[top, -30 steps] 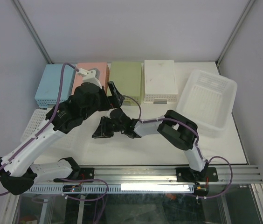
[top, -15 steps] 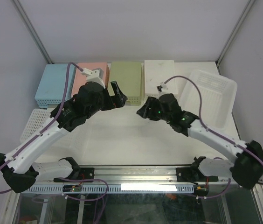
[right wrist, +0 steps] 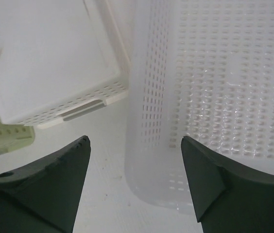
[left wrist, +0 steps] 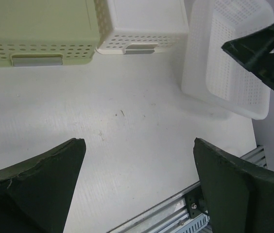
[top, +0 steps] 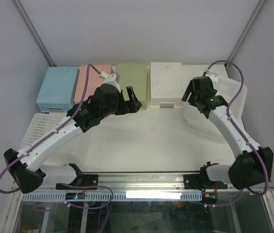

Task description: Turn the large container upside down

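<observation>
The large container (top: 236, 99) is a translucent white perforated basket at the right of the table, its open side up. It also shows in the left wrist view (left wrist: 224, 63) and fills the right half of the right wrist view (right wrist: 214, 73). My right gripper (top: 189, 94) hovers open over the container's left wall, one finger outside it and one over its inside (right wrist: 134, 141), touching nothing. My left gripper (top: 133, 99) is open and empty above the middle of the table (left wrist: 139, 141), in front of the green box (top: 131, 85).
A row of overturned boxes stands at the back: blue (top: 57, 87), pink (top: 89, 82), green (left wrist: 35, 29) and white (top: 166, 83). A flat white basket (top: 40, 127) lies at the left under my left arm. The table's front rail (left wrist: 185, 208) is near.
My right arm has swung from the table's middle out to the right, over the large container's left wall, and its jaws have opened wide. My left arm has shifted slightly right.
</observation>
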`<state>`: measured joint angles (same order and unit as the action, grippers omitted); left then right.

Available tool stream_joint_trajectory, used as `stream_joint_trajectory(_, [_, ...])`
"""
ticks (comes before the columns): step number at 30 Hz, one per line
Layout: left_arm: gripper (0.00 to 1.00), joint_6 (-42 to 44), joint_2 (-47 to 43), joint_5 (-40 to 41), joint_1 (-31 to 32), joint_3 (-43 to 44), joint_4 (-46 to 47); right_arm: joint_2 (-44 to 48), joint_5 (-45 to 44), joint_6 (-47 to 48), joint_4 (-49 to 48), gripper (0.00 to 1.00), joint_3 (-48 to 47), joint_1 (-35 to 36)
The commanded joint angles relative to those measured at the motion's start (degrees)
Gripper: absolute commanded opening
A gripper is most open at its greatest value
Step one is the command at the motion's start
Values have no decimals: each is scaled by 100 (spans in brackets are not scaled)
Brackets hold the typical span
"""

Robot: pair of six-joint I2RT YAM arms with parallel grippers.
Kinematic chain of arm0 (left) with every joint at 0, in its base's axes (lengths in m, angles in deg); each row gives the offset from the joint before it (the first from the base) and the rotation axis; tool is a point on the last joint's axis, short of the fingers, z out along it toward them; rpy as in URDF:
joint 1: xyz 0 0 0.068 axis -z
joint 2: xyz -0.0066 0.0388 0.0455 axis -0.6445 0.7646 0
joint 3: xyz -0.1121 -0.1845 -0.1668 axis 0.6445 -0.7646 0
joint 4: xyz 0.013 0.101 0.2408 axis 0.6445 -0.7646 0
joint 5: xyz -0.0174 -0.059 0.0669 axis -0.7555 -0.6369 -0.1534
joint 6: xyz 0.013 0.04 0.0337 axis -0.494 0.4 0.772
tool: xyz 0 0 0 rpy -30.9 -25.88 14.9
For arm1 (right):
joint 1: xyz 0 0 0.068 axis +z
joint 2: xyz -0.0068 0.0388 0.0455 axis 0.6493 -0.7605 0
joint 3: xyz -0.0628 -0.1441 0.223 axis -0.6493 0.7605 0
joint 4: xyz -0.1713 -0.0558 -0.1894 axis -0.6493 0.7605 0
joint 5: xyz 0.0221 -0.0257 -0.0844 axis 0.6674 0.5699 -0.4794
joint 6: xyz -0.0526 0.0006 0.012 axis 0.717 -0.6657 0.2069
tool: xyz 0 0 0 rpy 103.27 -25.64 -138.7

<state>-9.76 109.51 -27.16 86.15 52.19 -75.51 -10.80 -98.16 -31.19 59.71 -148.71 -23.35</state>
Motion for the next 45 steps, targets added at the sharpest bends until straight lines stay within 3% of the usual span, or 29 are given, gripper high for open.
stream_joint_trajectory(1, [99,102,-84,-276,-56,-75,424,-944,-82,364,133,78,-546,-209])
stream_joint_trajectory(3, [99,95,-111,-285,-50,-114,436,-1375,3,418,27,75,-661,-316])
stream_joint_trajectory(6, [99,105,-112,-302,-54,-160,452,-1749,158,458,-33,64,-815,-448])
stream_joint_trajectory(17, [99,119,85,-485,-54,-148,585,-1177,393,538,-137,1,-672,-708])
stream_joint_trajectory(31, [99,19,392,-943,-54,-170,840,225,386,716,255,0,-820,-748])
stream_joint_trajectory(45, [99,21,346,-929,-58,-224,943,1574,84,834,511,0,-2042,-748])
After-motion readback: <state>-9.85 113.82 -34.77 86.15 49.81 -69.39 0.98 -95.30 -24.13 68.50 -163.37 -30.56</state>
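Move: The large container's middle lies about 13 cm right of the open right hand, 2 cm ahead and 14 cm below; its left wall is nearly under the fingers. The white box stands some 12 cm left and 10 cm ahead of that hand, 14 cm below it, with the green box 28 cm left and also 10 cm ahead. From the left hand the container is roughly 38 cm right, 9 cm ahead, 20 cm below. Right hand dips 8 cm, pinches the container's left rim, lifts about 22 cm and back; left hand edges right. ##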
